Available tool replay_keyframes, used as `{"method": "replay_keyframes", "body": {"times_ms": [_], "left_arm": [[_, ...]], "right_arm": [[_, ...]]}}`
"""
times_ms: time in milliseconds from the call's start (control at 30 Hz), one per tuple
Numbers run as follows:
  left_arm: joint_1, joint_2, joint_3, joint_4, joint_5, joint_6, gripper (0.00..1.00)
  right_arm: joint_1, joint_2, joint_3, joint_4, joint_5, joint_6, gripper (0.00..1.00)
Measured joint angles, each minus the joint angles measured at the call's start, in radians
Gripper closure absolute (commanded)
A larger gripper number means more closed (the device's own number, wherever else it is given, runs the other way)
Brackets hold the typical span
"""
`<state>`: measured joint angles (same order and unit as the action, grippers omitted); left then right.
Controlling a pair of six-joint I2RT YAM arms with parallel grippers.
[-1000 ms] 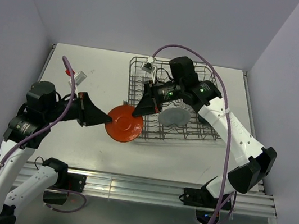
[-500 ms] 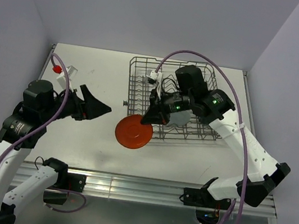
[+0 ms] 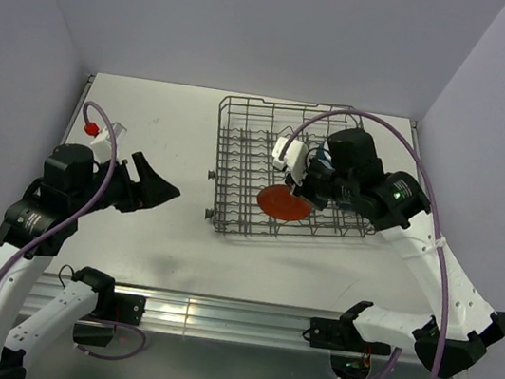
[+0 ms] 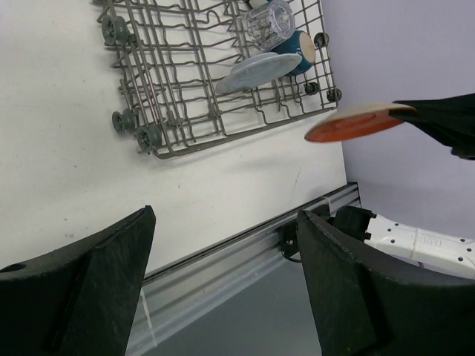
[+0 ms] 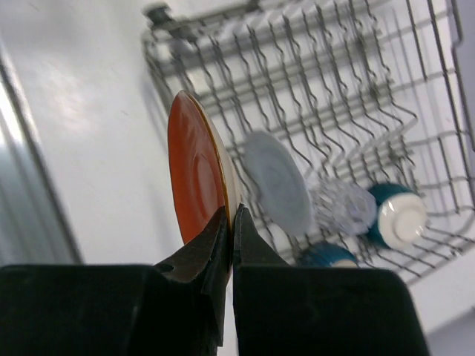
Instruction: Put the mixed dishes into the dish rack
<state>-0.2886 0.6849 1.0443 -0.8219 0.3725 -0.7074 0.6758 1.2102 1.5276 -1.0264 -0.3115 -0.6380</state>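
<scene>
My right gripper (image 5: 231, 215) is shut on the rim of the red-orange plate (image 5: 194, 178), held on edge in the air. In the top view the plate (image 3: 284, 202) hangs over the front middle of the dish rack (image 3: 243, 130), with the right gripper (image 3: 301, 195) at its far side. Inside the rack lie a pale blue-grey plate (image 5: 278, 182), a clear glass tumbler (image 5: 343, 208) and two dark blue mugs (image 5: 393, 215). My left gripper (image 3: 161, 189) stands open and empty left of the rack, above the white table. The left wrist view shows its fingers (image 4: 111, 259) wide apart and the plate (image 4: 356, 122) beyond them.
The white table (image 3: 166, 128) lies between grey walls on three sides. An aluminium rail (image 3: 260, 321) runs along its front edge. The rack's small wheels (image 4: 148, 137) stick out on its left side. A purple cable (image 3: 341, 117) arches over the rack.
The left gripper opened, let go of the red-orange plate and drew back left. The right gripper kept hold of the plate and carried it right, over the rack.
</scene>
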Motion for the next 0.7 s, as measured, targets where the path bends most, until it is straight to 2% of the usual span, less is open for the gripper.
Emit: {"method": "replay_keyframes", "body": {"times_ms": [233,433,700], "left_arm": [[0.0,-0.008,-0.028,-0.009,0.001,0.0,0.18],[0.0,-0.014,-0.046,-0.017,0.005,0.005,0.19],[0.0,-0.014,-0.05,-0.014,0.008,0.008,0.19]], "right_arm": [[-0.093,-0.049,-0.225,0.031,0.132,-0.156,1.0],[-0.131,-0.08,-0.379,0.132,0.206,-0.228,1.0],[-0.146,-0.105,-0.413,0.236,0.249,-0.288,1.0]]}}
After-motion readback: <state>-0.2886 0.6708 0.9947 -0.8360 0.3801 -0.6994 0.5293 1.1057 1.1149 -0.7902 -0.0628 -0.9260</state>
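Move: The right hand holds the red saucer by its rim. The rack slot it is being taken to, between the grey plate and the front blue mug, lies roughly 10 cm ahead, 7 cm to the right and 22 cm below. The grey plate stands some 11 cm straight ahead, the blue mug 14 cm ahead and 16 cm right, the clear glass about 19 cm ahead and 6 cm right, all far below. From the left hand the slot is about 38 cm right and 14 cm ahead, 21 cm lower. Still pinching the red saucer's rim, the right hand swoops down about 10 cm and 8 cm to its right, passing over the grey plate, towards the gap before the blue mug. The fingers tip some 20 degrees more steeply downward; then the descent ends and the hand eases on forward, rising about a centimetre. ##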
